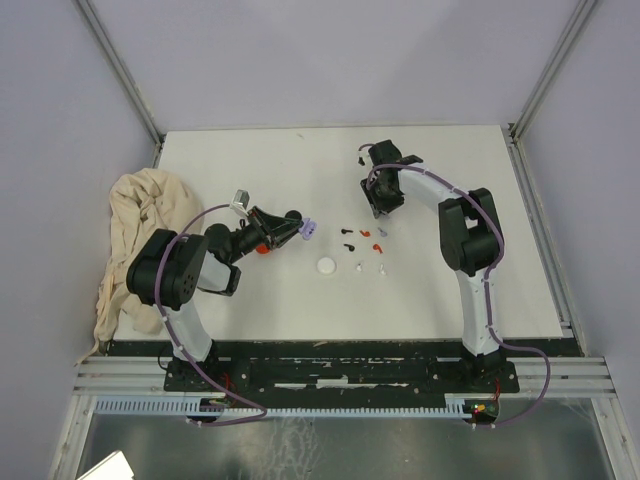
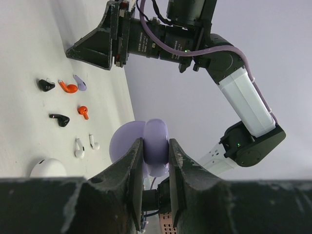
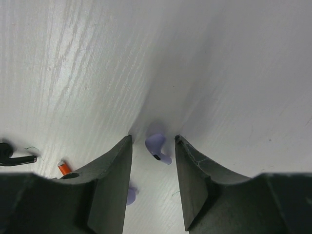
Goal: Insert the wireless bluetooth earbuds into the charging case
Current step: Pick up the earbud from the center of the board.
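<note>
My left gripper (image 1: 299, 229) (image 2: 156, 152) is shut on the lilac charging case (image 1: 308, 229) (image 2: 157, 139), which it holds above the table and whose lid stands open. My right gripper (image 1: 382, 208) (image 3: 153, 138) is down at the table, open. One lilac earbud (image 3: 157, 147) lies between its fingers, touching neither. A second lilac earbud (image 3: 130, 195) shows partly behind the left finger. Black (image 1: 347, 230), red (image 1: 377, 246) and white (image 1: 358, 267) earbuds lie loose mid-table. The left wrist view also shows black (image 2: 47, 85), red (image 2: 68, 87), lilac (image 2: 80, 83) and white (image 2: 79, 148) earbuds.
A round white case (image 1: 326, 266) (image 2: 48, 168) lies near the white earbuds. A red case (image 1: 262, 249) sits under my left arm. A crumpled beige cloth (image 1: 140, 225) covers the table's left edge. Walls and metal posts close in the table.
</note>
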`<state>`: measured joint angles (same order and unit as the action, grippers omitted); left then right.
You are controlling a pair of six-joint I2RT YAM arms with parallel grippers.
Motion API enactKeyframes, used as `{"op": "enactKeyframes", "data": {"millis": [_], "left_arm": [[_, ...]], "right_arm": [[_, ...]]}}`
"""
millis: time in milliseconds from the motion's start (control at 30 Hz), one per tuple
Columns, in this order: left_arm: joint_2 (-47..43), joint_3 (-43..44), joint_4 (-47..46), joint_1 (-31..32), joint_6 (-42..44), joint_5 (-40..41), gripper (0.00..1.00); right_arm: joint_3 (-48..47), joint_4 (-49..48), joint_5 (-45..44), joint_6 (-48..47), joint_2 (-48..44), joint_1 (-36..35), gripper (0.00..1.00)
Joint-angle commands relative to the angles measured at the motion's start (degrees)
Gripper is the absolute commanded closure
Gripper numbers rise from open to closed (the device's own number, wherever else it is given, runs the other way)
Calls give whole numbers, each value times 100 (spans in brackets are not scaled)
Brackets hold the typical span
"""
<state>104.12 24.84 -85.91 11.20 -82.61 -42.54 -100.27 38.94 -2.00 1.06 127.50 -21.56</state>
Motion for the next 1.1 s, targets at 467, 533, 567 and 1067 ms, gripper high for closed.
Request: {"op": "enactKeyframes", "data": {"millis": [467,533,567,1067], "left_arm": [[30,-41,-640,-33,-177,-52,97],[38,-37,-640,-43,-177,-44,97],[39,-38,-641,-46,-177,-44,97],[30,-73,-661,-40,-194,-41,97]], "right_arm": [[-349,166,33,-18,261,94,59],[-344,167,41,-10,262,109,60],[-344,168,49,-9,258,112,60],[-315,56,186,15,76,136,80]]}}
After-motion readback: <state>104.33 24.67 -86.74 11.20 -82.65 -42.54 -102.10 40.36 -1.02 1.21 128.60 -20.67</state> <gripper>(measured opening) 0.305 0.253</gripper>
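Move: The lavender earbud lies right between the right hand's open fingertips, only about 1 cm below. Its twin lavender earbud is some 4 cm back, about level sideways; a red earbud sits 4 cm back and 4 cm left, a black one 4 cm back and 8 cm left. From the left hand the aimed-at earbud is roughly 10 cm ahead, 17 cm right and 14 cm below. Staying low over the board, the right hand edges about 0.5 cm left and forward, fingers closing to pinch the earbud. ##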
